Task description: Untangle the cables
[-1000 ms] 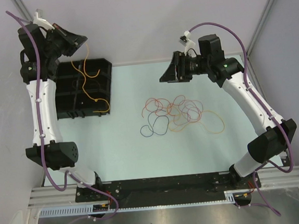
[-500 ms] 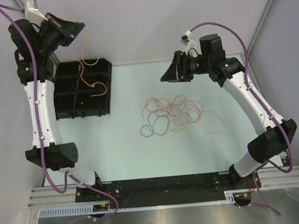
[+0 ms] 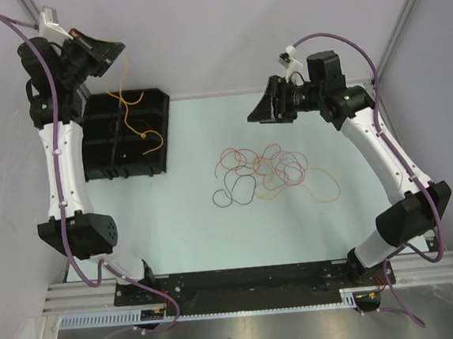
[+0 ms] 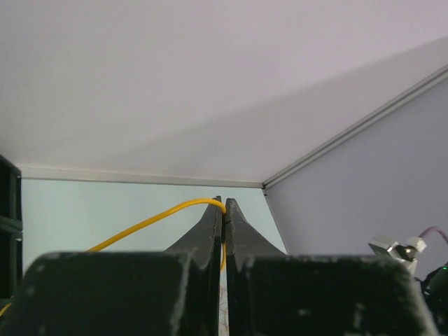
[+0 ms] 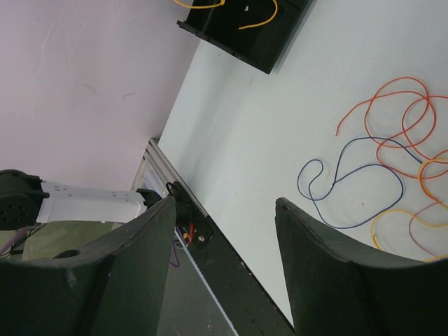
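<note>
A tangle of thin cables (image 3: 274, 169) in orange, red, yellow and pinkish tones lies mid-table, with a dark cable (image 3: 235, 191) looping at its left edge. My left gripper (image 3: 119, 49) is raised high over the black tray (image 3: 102, 152) and is shut on a yellow cable (image 3: 131, 118), whose lower end hangs free above the tray. In the left wrist view the yellow cable (image 4: 150, 220) arcs out from between the closed fingertips (image 4: 224, 204). My right gripper (image 3: 258, 113) hovers open behind the pile, holding nothing. Its wrist view shows orange cables (image 5: 392, 119) and the dark cable (image 5: 350, 189) below.
The black tray (image 5: 260, 50) has divided compartments and sits at the table's left back. Walls close in behind and at both sides. A black rail (image 3: 244, 277) with the arm bases runs along the near edge.
My left gripper has risen and shifted left and back with the yellow cable, pulling its hanging part higher over the tray. The right arm has hardly moved.
</note>
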Controlling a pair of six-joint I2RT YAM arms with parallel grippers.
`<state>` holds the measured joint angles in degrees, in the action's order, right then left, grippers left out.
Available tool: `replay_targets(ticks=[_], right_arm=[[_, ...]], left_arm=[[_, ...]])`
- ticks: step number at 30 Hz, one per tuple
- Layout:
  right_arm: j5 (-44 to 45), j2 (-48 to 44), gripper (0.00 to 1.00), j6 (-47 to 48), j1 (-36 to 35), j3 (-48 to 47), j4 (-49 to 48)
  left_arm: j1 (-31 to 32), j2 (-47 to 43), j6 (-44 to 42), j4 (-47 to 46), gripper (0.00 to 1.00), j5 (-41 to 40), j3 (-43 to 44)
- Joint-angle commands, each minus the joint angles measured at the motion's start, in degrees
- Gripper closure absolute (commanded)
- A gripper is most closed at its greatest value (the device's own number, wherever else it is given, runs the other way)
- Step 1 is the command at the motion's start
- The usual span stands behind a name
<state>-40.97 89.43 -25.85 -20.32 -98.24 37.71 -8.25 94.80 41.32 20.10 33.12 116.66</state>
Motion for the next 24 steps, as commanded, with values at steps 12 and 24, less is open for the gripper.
replay_targets(ticks=[12, 24], right_arm=[[-0.51, -3.21, 0.37, 0.89, 0.89, 0.68, -0.1], [-0.16, -3.73, 0.37, 0.88, 1.07, 1.73, -0.1]], left_arm=[[-3.7, -5.51, -5.81, 0.11, 1.0, -5.08, -8.9], [-3.88, -7.53, -8.54, -5.24, 1.0, -9.22, -25.59]])
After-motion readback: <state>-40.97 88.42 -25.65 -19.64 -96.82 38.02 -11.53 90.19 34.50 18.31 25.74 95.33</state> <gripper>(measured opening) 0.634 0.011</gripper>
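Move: The black tray is the place for the yellow cable already hanging from the left gripper; its middle lies about 18 cm ahead of that gripper, 13 cm left and some 46 cm below. From the same gripper, the red cables lie about 33 cm right, roughly level fore and aft, and the blue cable some 24 cm right and 8 cm back, both 50 cm down. From the idle right gripper the tray is about 32 cm ahead, 43 cm left and 31 cm below. Lower the left gripper about 12 cm towards the black tray, quickening the descent near the end, while carrying it some 5 cm left. Keep the fingers shut on the yellow cable, tip them down roughly 15 degrees and swing them about 10 degrees counter-clockwise, so the dangling lengths come down over the tray. ##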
